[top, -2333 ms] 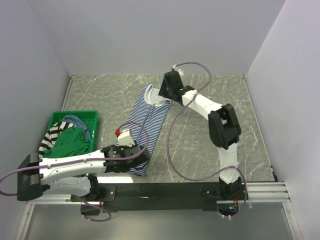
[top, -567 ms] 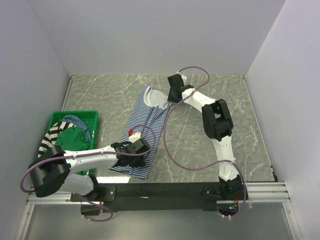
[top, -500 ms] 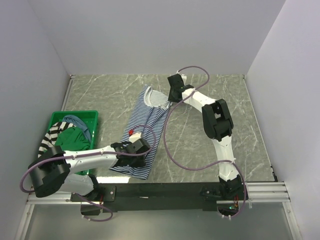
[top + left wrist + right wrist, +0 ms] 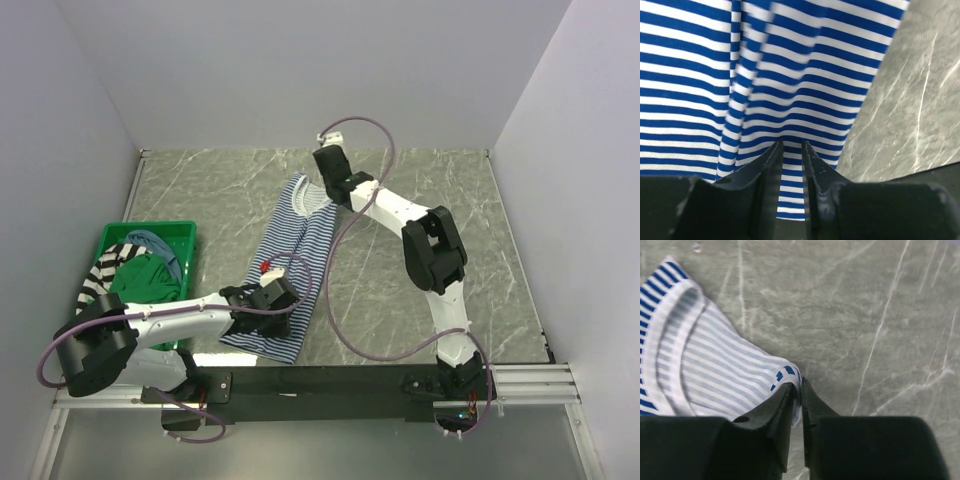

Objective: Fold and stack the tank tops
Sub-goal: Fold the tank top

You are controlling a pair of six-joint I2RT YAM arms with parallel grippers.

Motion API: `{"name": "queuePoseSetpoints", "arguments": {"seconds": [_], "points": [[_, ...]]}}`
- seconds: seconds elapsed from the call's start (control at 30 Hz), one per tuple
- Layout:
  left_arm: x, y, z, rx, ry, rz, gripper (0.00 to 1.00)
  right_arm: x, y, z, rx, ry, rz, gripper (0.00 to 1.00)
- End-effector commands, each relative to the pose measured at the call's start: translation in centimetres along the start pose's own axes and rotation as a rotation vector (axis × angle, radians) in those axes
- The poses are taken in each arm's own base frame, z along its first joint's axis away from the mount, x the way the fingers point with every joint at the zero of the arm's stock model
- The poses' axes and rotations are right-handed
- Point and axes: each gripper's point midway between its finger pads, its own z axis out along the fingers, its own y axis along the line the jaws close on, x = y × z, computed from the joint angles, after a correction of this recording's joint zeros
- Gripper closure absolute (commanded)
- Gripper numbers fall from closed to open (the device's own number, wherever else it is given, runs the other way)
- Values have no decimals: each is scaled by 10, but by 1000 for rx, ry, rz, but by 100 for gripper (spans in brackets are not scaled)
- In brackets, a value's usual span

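A thin navy-white striped tank top (image 4: 290, 255) lies lengthwise across the grey marbled table (image 4: 420, 200), neckline at the far end. My left gripper (image 4: 283, 305) sits at its near hem. In the left wrist view the gripper (image 4: 791, 145) is partly open at the striped cloth (image 4: 790, 75), and folds run toward the fingertips. My right gripper (image 4: 322, 192) is at the far end; in its wrist view the gripper (image 4: 800, 385) pinches a turned-over edge of the top (image 4: 715, 365). A black-white striped top (image 4: 105, 270), a green top (image 4: 140, 285) and a dusty blue one (image 4: 155, 245) lie heaped in the bin.
A rigid green plastic bin (image 4: 150, 230) stands at the left edge of the table, beside my left arm. White walls close the table on the left, back and right. A black rail (image 4: 330, 380) runs along the near edge.
My right gripper has closed on the top's far edge. The left gripper has stayed at the near hem.
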Motion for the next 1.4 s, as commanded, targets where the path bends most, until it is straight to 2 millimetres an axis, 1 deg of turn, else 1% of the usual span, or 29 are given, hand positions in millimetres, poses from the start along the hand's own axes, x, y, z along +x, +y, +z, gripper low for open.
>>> {"name": "queuePoseSetpoints", "arguments": {"seconds": [0.0,0.03,0.07,0.13,0.17,0.27,0.3,0.33,0.37,0.4,0.43,0.47,0.5,0.53,0.57,0.6,0.73,0.83,0.87,0.9,0.93,0.97,1.0,1.03,1.07,1.23,1.27,1.33,1.37], "points": [[37,37,-1,-95,143,61,72,-56,-12,-20,91,-160,-91,75],[37,37,-1,-96,142,64,72,-56,-12,-19,100,-161,-97,70],[37,38,-2,-103,143,65,72,-55,-12,-17,109,-158,-103,61],[36,37,-3,-97,139,61,72,-52,-12,-17,105,-159,-114,55],[36,37,-3,-96,138,57,72,-50,-15,-16,119,-157,-114,50],[36,36,-4,-93,136,54,71,-48,-19,-13,122,-147,-91,46],[36,36,-4,-94,137,56,71,-47,-19,-14,103,-135,-52,46],[37,37,-3,-95,138,54,72,-49,-27,-13,96,-128,-27,47],[36,36,-3,-95,136,51,72,-45,-26,-14,76,-109,54,46],[36,36,-3,-93,137,51,71,-41,-18,-13,-1,-89,90,46],[36,36,-3,-91,136,52,71,-45,-23,-16,-40,-88,136,46],[36,36,-3,-91,136,51,72,-43,-21,-14,-81,-73,180,47],[36,36,-3,-93,137,52,72,-40,-10,-16,-170,-51,192,47],[36,36,-3,-94,138,54,72,-39,-8,-15,-206,-36,195,47],[35,36,-3,-94,134,54,72,-32,-5,-15,-228,-3,187,47],[35,36,-4,-95,133,54,72,-34,-5,-16,-231,2,189,48],[35,36,-5,-92,132,60,71,-18,-5,-12,-228,45,183,50],[35,35,-3,-93,134,57,72,-10,-14,-10,-201,83,247,50],[35,35,-3,-91,136,58,72,-12,-14,-9,-208,79,304,50],[35,35,-2,-91,136,60,72,-4,-22,-4,-198,96,343,49],[35,34,-2,-90,136,58,72,-5,-28,-4,-199,100,386,49],[35,35,-2,-91,136,58,72,-4,-22,-4,-236,122,466,49],[35,35,-2,-92,135,60,72,1,-31,2,-241,140,517,49],[35,36,-2,-95,136,60,72,3,-30,3,-260,152,557,49],[35,36,-3,-97,135,59,72,0,-25,3,-291,155,616,49],[36,35,-2,-90,135,61,72,-1,-28,12,-303,176,759,48],[35,36,-2,-90,134,60,72,-5,-27,12,-311,171,804,47],[36,35,0,-89,137,60,72,-3,-25,12,-334,189,864,45],[36,35,0,-89,136,60,72,-11,-26,13,-354,173,931,44]]}}
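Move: Between the right fingertips, which are barely parted, hangs the tank top's right shoulder corner, practically at the hand point and some 9 cm above the table. From the right hand, the scooped neckline lies about 6 cm left, roughly level fore and aft, and the far-left shoulder about 9 cm left and 5 cm ahead, both some 8 cm lower. From the left hand, the held corner is around 36 cm ahead, 12 cm right and 9 cm higher. Opening its fingers wide, the right hand lets go of the shoulder corner while lifting and shifting left a centimetre or two. It then sinks and swings about 6 cm right, away from the neckline, rolling some 45 degrees so its left side rises. The left hand eases back about 1 cm, then stays, fingertips still on the cloth near the hem. ##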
